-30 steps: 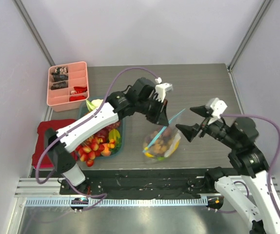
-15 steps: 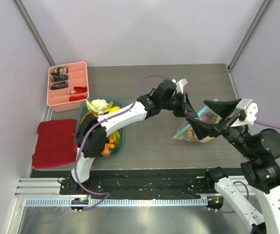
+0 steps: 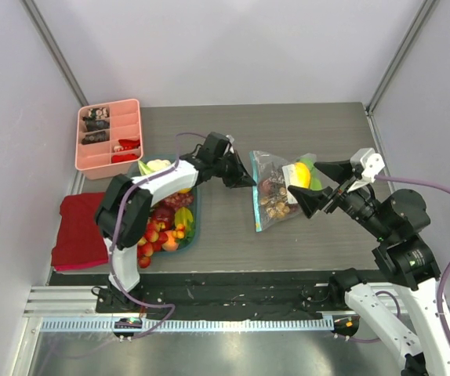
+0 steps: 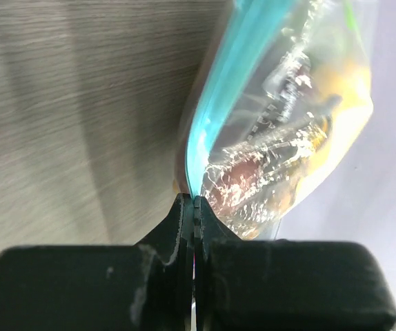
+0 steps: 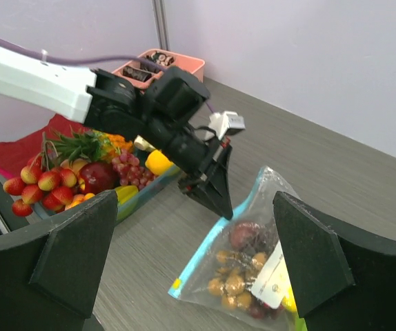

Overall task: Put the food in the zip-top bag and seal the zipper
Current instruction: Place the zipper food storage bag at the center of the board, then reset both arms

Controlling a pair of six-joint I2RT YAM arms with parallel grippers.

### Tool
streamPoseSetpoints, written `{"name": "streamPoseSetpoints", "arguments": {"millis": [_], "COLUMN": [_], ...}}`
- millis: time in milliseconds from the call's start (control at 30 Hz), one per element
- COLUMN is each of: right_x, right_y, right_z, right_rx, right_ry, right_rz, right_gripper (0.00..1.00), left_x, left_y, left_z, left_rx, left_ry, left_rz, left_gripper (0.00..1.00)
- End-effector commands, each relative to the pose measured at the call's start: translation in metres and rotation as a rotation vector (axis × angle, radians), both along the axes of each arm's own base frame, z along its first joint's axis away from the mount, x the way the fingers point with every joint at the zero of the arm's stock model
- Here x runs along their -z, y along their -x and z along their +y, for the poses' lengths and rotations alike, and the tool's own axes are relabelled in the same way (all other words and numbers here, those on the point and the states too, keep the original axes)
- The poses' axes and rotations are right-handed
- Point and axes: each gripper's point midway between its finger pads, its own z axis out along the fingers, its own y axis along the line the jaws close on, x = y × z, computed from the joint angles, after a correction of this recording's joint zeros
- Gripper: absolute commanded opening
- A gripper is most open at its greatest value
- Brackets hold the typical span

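The zip-top bag (image 3: 272, 200) lies on the table right of centre, holding brown nuts, a dark red fruit and a yellow lemon (image 3: 299, 176). Its teal zipper (image 3: 254, 196) runs along the left edge. My left gripper (image 3: 250, 182) is shut near the zipper's middle; the left wrist view shows the strip (image 4: 219, 89) running into the closed tips (image 4: 194, 201). My right gripper (image 3: 313, 186) hovers open above the bag's right side, nothing between its fingers (image 5: 194, 198). More food (image 3: 166, 223) fills the teal tray (image 3: 196, 219) on the left.
A pink divided tray (image 3: 110, 133) stands at the back left. A dark red cloth (image 3: 84, 231) lies left of the food tray. Walls close in on the table's back and both sides.
The bag hung from my left gripper at mid-table; it was carried right and now lies on the table. My right gripper stayed near the bag.
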Motion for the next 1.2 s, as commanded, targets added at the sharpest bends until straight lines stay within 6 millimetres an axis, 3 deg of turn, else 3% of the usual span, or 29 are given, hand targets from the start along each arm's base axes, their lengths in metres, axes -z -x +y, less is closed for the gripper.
{"name": "streamPoseSetpoints", "arguments": {"millis": [0, 133, 200, 267, 333, 367, 433, 467, 567, 700, 800, 900, 967, 1000, 1067, 1167], "right_x": [-0.004, 0.003, 0.005, 0.009, 0.012, 0.012, 0.018, 0.021, 0.033, 0.053, 0.073, 0.095, 0.102, 0.104, 0.098, 0.094], "right_y": [0.0, -0.003, -0.007, -0.011, -0.014, -0.014, -0.016, -0.017, -0.02, -0.024, -0.027, -0.024, -0.021, -0.021, -0.021, -0.02], "right_z": [0.002, 0.0, -0.003, -0.006, -0.01, -0.011, -0.015, -0.015, -0.017, -0.018, -0.024, -0.029, -0.035, -0.04, -0.046, -0.054], "right_rx": [-0.013, 0.003, 0.031, 0.055, 0.088, 0.095, 0.123, 0.128, 0.15, 0.18, 0.226, 0.251, 0.271, 0.3, 0.318, 0.348], "right_ry": [0.008, 0.018, 0.02, 0.019, 0.02, 0.019, 0.02, 0.013, 0.011, 0.018, 0.035, 0.057, 0.066, 0.066, 0.067, 0.072], "right_rz": [-0.032, -0.013, 0.0, 0.035, 0.064, 0.072, 0.105, 0.124, 0.189, 0.298, 0.392, 0.458, 0.473, 0.48, 0.453, 0.434], "right_gripper": [1.0, 1.0, 1.0, 1.0, 1.0, 1.0, 0.99, 1.0, 1.0, 1.0, 1.0, 1.0, 1.0, 1.0, 1.0, 1.0], "left_x": [-0.042, -0.05, -0.051, -0.065, -0.084, -0.089, -0.099, -0.115, -0.143, -0.2, -0.21, -0.208, -0.194, -0.201, -0.183, -0.176], "left_y": [0.004, 0.01, 0.009, 0.01, 0.011, 0.011, 0.009, 0.009, 0.01, 0.013, 0.039, 0.064, 0.077, 0.09, 0.1, 0.114], "left_z": [0.019, 0.035, 0.047, 0.058, 0.073, 0.082, 0.103, 0.115, 0.15, 0.207, 0.243, 0.28, 0.303, 0.311, 0.32, 0.329], "left_rx": [0.038, 0.112, 0.1, 0.106, 0.099, 0.112, 0.102, 0.116, 0.127, 0.16, 0.235, 0.224, 0.178, 0.138, 0.111, 0.084], "left_ry": [0.001, -0.081, -0.11, -0.131, -0.151, -0.174, -0.207, -0.224, -0.307, -0.497, -0.527, -0.607, -0.632, -0.635, -0.656, -0.696], "left_rz": [-0.115, -0.166, -0.171, -0.214, -0.275, -0.318, -0.363, -0.435, -0.497, -0.637, -0.638, -0.588, -0.513, -0.551, -0.529, -0.554], "left_gripper": [0.01, 0.09, 0.32, 0.55, 0.68, 0.81, 0.95, 1.0, 1.0, 1.0, 1.0, 1.0, 1.0, 1.0, 1.0, 1.0]}}
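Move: The left hand has the zipper edge of the food bag pinched; the bag's middle lies roughly 10 cm to its right, level with it and some 5 cm lower. The bare patch of board it goes down on is centred about 7 cm to the right and 8 cm below. The food tray sits about 28 cm to the left, 3 cm back and 5 cm below. From the empty right hand, the bag's middle is about 9 cm ahead, 2 cm left and 31 cm below. Leftward and slightly up, the left hand draws the pinched zipper edge a few centimetres, then opens its fingers wide and lets go. It sweeps on left, away from the bag and towards the food tray, about 32 cm in all and some 20 cm up, curving back at the end as the fingers swing from pointing right towards forward. The open right hand sinks about 11 cm, tipping down. ##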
